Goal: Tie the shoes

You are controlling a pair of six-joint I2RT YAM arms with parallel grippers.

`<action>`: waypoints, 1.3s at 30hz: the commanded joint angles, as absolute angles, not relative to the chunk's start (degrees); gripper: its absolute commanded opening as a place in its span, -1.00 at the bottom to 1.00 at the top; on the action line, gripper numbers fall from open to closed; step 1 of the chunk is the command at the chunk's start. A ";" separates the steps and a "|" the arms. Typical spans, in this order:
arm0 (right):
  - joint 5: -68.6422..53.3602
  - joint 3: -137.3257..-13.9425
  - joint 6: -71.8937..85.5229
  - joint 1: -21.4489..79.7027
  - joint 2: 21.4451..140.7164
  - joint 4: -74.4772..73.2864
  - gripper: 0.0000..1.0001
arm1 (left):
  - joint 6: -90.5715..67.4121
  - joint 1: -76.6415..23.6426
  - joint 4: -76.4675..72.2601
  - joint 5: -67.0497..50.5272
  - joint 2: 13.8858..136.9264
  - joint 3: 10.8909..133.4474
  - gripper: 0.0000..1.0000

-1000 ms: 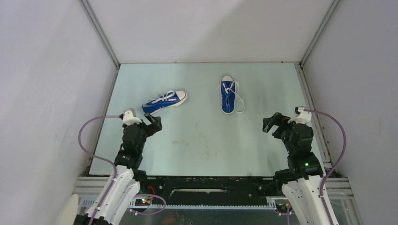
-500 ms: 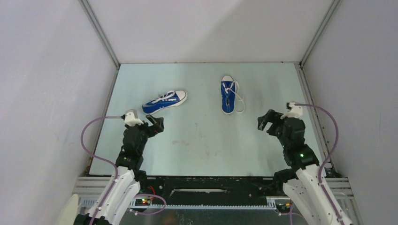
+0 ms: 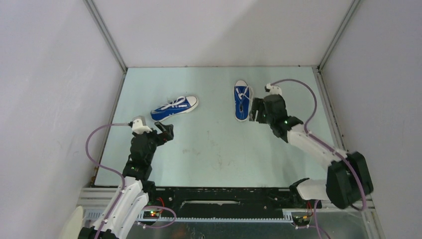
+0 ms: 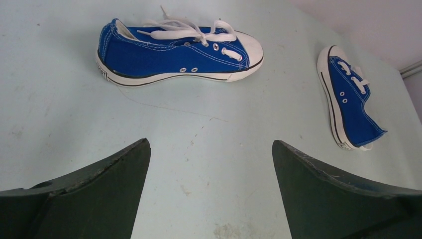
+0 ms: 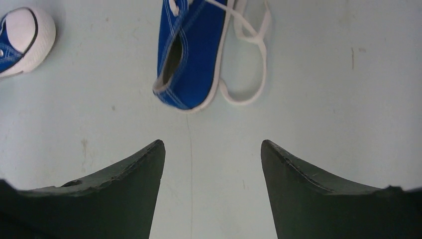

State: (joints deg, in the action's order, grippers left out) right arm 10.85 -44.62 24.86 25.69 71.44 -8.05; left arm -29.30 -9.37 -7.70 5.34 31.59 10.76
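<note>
Two blue shoes with white laces lie on the pale green table [image 3: 214,149]. The left shoe [image 3: 174,108] [image 4: 179,55] lies on its side, toe to the right, with its laces tied in a bow. The right shoe [image 3: 242,101] [image 5: 191,59] stands upright, toe pointing away, and a loose lace loop [image 5: 249,64] trails beside its heel. My right gripper [image 3: 255,111] [image 5: 211,143] hovers open just behind and right of that heel, holding nothing. My left gripper [image 3: 166,132] [image 4: 210,142] is wide open and empty, a short way in front of the left shoe.
White walls [image 3: 50,74] and metal frame rails [image 3: 107,40] enclose the table on three sides. The arm bases and a black rail [image 3: 214,191] run along the near edge. The right arm's cable [image 3: 303,94] arcs over the table's right side.
The right arm has swung from the near right up to the right shoe's heel, and its jaws have narrowed a little. The left gripper has barely moved.
</note>
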 commanded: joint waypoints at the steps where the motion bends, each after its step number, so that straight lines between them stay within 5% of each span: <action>1: 12.20 -54.27 23.72 25.90 79.54 -5.14 0.45 | -27.68 -9.59 -10.25 4.88 31.35 10.72 0.99; 31: 10.14 -69.61 23.80 25.68 102.09 -15.51 0.21 | -27.75 -9.58 -11.00 3.97 32.02 10.65 0.99; 39: 5.38 -69.61 23.67 27.56 101.93 -17.98 -0.08 | -27.87 -9.58 -10.94 4.09 32.03 10.62 0.99</action>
State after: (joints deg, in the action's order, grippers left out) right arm 8.25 -68.23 23.97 26.11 101.78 -14.13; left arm -28.88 -9.37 -9.34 4.27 32.58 10.76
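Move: The right shoe's middle lies about 14 cm ahead of my right hand, 6 cm to its left and some 9 cm below; its open heel end faces me. The loose lace loop lies beside it, roughly 9 cm ahead of my right hand, level sideways and 12 cm below. The left shoe is about 34 cm left of that hand and 10 cm ahead. From my left hand the right shoe is some 20 cm ahead and 30 cm to the right. I carry my right hand forward about 8 cm over the heel of the right shoe, edging left, then sink it about 6 cm towards the ankle opening, easing back slightly as my fingertips tip some 12 degrees farther down. With the descent done, I edge a little more left, my fingers narrowing from about three-quarters to half open around the heel opening. ##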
